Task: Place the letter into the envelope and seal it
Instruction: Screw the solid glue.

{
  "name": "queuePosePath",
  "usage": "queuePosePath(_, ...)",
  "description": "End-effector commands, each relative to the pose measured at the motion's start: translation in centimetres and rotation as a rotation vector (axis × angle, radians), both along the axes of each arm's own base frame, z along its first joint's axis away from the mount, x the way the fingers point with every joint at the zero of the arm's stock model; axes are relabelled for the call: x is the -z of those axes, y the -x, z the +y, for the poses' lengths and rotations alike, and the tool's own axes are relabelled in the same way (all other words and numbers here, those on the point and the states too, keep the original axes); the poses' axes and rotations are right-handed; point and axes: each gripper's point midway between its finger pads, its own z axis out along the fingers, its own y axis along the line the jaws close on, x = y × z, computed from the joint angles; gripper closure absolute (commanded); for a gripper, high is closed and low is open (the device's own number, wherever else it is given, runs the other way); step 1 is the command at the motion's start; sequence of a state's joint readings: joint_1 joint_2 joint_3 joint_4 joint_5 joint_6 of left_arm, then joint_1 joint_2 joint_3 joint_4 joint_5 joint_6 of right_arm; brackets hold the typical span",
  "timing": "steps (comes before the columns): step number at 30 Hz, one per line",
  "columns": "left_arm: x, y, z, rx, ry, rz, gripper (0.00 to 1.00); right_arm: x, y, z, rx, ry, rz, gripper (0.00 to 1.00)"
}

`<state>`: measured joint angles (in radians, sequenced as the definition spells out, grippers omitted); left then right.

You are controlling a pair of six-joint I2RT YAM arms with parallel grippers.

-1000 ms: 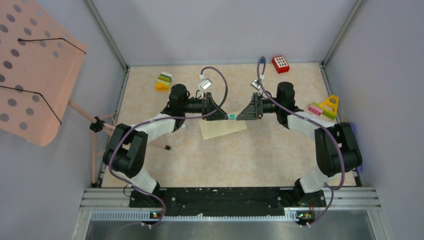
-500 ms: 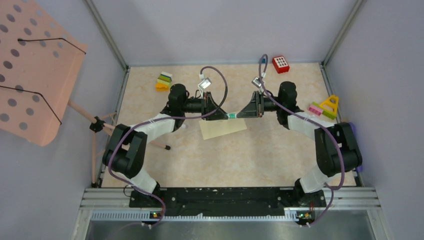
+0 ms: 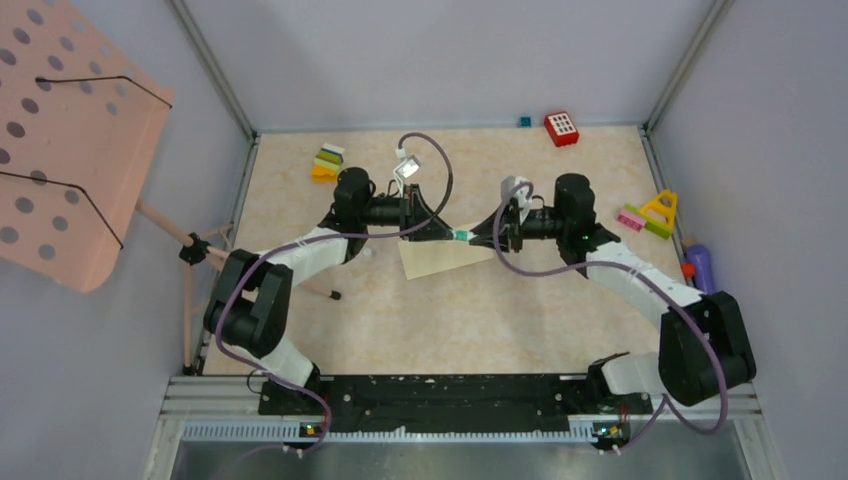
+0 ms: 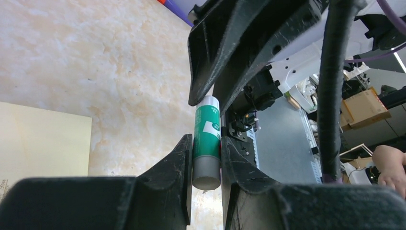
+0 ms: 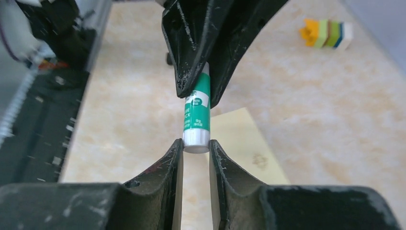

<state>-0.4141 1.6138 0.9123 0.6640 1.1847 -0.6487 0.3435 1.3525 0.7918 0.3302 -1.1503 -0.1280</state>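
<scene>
A green glue stick point(image 3: 462, 236) hangs level above the table between my two grippers. My left gripper point(image 3: 447, 233) is shut on its grey end point(image 4: 207, 167). Facing it, my right gripper point(image 3: 475, 238) is shut on the other end, pinching the silvery tip point(image 5: 196, 141) with just its fingertips point(image 5: 178, 149). Under the stick lies the pale yellow envelope point(image 3: 440, 258), flat on the table, with a faint mark point(image 5: 259, 160) on its face. The left wrist view shows one corner of the envelope point(image 4: 43, 139). The letter is not in view.
Toy blocks sit around the table's edges: a yellow-green stack point(image 3: 327, 163), a red block point(image 3: 562, 127), a pink-yellow-green group point(image 3: 648, 214) and a purple object point(image 3: 700, 266). A pink perforated board point(image 3: 70, 140) on a stand leans over the left wall.
My right gripper has closed on the glue stick's end. The right arm's elbow has swung outward and toward the near edge. The left arm has stayed still, holding the stick.
</scene>
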Motion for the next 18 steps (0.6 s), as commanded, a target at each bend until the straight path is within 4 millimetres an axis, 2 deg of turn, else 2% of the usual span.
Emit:
queuePosePath(1, -1.4, 0.2, -0.2, -0.012, 0.026, -0.058, 1.00, 0.3, 0.9, 1.1, -0.099, 0.089, -0.559, 0.77)
queuePosePath(4, -1.4, 0.3, -0.2, -0.011, 0.029, -0.057, 1.00, -0.3, 0.5, 1.1, -0.032, 0.082, -0.691, 0.61)
queuePosePath(8, -1.4, 0.3, -0.2, -0.011, 0.029, -0.059, 1.00, -1.0, -0.9, 0.2, 0.083, 0.114, -0.680, 0.47)
queuePosePath(11, -1.5, 0.3, -0.2, -0.011, 0.031, -0.063, 1.00, -2.4, -0.8, -0.1, 0.137, 0.070, -0.494, 0.44)
queuePosePath(14, -1.5, 0.4, -0.2, -0.010, 0.031, -0.066, 1.00, -3.8, 0.0, -0.5, 0.140, -0.001, -0.224, 0.43)
queuePosePath(18, -1.4, 0.3, -0.2, -0.010, 0.030, -0.062, 1.00, -4.0, 1.2, -1.1, 0.067, -0.055, 0.188, 0.42)
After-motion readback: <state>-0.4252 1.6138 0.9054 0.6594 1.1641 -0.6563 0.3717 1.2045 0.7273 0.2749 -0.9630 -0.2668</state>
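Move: The glue stick is already between my two hands: my right fingers still pinch its white end, with its middle about 2 cm to the left at the same height, and my left hand grips the other end, the middle some 3 cm to its right. Roughly 18 cm below my right hand lie the envelope, about 6 cm to the left and 1 cm ahead, and the small white cap, level with that hand and about 24 cm to the left. My left hand holds the glue stick in place. My right hand finishes its twist on the white end, rolling some 30 degrees counter-clockwise as seen along its fingers while they spread and let go; then, with the fingers wide, it rolls about 20 degrees back, rising some 2 cm from a slight dip and easing about 1.5 cm to the right. ##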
